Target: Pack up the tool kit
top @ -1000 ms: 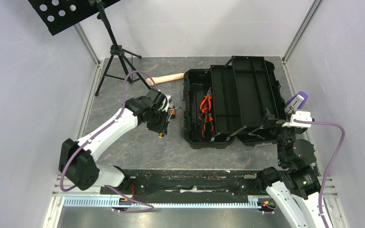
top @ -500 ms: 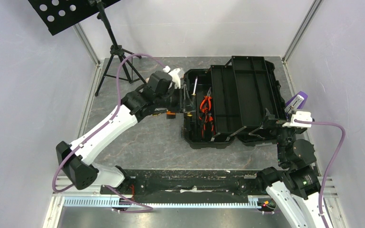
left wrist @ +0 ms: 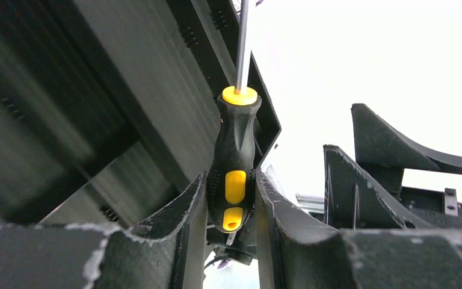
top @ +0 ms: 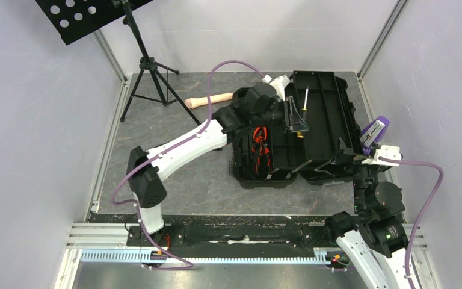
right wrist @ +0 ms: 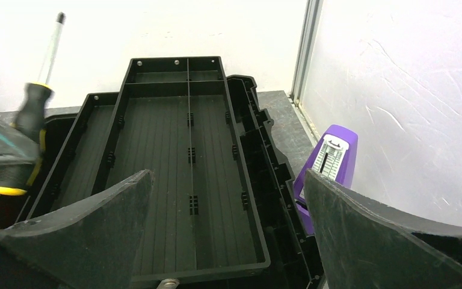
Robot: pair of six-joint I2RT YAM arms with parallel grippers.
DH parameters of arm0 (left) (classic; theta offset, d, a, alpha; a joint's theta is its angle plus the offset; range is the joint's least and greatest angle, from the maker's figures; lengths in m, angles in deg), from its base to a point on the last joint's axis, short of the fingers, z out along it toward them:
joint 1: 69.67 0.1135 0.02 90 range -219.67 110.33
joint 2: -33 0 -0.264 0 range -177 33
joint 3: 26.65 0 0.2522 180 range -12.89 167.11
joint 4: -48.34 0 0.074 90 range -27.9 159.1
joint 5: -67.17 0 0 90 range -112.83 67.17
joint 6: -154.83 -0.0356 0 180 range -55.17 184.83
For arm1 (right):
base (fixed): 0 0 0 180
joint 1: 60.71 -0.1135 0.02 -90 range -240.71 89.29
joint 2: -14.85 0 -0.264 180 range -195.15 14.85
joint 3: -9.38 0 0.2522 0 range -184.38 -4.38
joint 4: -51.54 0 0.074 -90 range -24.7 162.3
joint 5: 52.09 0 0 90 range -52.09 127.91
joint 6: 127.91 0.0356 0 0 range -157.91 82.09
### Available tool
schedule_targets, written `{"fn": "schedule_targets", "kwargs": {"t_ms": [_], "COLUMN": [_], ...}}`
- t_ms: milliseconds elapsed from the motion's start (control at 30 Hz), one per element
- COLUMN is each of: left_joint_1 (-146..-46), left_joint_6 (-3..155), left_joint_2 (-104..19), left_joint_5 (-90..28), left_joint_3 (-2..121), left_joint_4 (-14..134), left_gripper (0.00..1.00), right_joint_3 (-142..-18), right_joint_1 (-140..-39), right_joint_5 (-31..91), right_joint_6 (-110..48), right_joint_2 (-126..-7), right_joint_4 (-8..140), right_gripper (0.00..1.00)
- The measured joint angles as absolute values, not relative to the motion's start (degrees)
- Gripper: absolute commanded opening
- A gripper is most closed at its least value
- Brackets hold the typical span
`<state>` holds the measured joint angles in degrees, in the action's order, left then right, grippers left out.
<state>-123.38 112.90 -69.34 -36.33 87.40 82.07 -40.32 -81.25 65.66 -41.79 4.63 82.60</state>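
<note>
The black toolbox point(top: 328, 129) lies open on the table, with orange pliers point(top: 260, 143) in its left half. My left gripper point(top: 296, 122) hangs over the box's middle, shut on a yellow and black screwdriver point(top: 305, 102). In the left wrist view the screwdriver point(left wrist: 236, 162) stands upright between the fingers point(left wrist: 280, 211), shaft pointing up. My right gripper point(top: 350, 158) is open at the box's near right corner. From the right wrist, its fingers point(right wrist: 361, 235) frame the empty ribbed tray point(right wrist: 180, 162), and the screwdriver point(right wrist: 29, 120) shows at the left.
A purple metronome point(top: 376, 128) stands between the toolbox and the right wall, also in the right wrist view point(right wrist: 331, 159). A beige cylindrical handle point(top: 212, 99) lies left of the box, by its back left corner. A black tripod stand point(top: 150, 69) stands at the back left.
My left arm has swung right with the screwdriver, from the table left of the toolbox to above the box's middle. The right arm has barely moved.
</note>
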Motion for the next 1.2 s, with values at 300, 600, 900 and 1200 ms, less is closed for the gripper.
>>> {"fn": "schedule_targets", "kwargs": {"t_ms": [300, 600, 900, 1200], "left_joint_1": [-127.0, -127.7, -127.9, -126.5], "left_joint_6": [119.0, 121.2, 121.0, 108.8], "left_joint_2": [-78.8, -82.3, -81.8, -72.7], "left_joint_5": [-33.6, -33.0, -31.2, -23.6], "left_joint_3": [94.1, 95.3, 95.6, 94.3], "left_joint_4": [79.8, 79.6, 79.1, 88.1], "left_gripper": [0.28, 0.59, 0.66, 0.66], "right_joint_3": [-40.7, -40.7, -40.9, -41.8], "right_joint_1": [-81.2, -81.2, -81.2, -81.2], "right_joint_5": [66.4, 67.2, 67.4, 67.5], "right_joint_6": [-41.8, -41.8, -41.8, -41.9], "right_joint_2": [5.3, 5.6, 5.6, 5.6], "right_joint_4": [83.0, 83.3, 83.4, 83.4], "right_gripper": [0.98, 0.98, 0.98, 0.98]}}
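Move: The left hand holds the screwdriver with its blade forward and up; the resting place for it, beside the divider of the big upper tray, is about 8 cm to this hand's right, level fore and aft, some 10 cm below. The inner tray is 3 cm left, about level fore and aft, 14 cm below; the pliers are 10 cm left, 5 cm ahead, 26 cm below; the metronome is 27 cm right, 6 cm ahead and 20 cm below. From the right hand that place is 9 cm left, 7 cm ahead and 10 cm below. Slowing as it goes, the left hand carries the screwdriver some 6.5 cm to the right and sinks about 5 cm over the big upper tray, tilting slightly, then opens its fingers at the low point from about a third to two thirds and lets go of the handle. With the fingers staying open it draws back left about 5 cm and up 4 cm, slowly at first and then faster, edging forward about 1 cm and tilting back the other way, clear of the tray. ##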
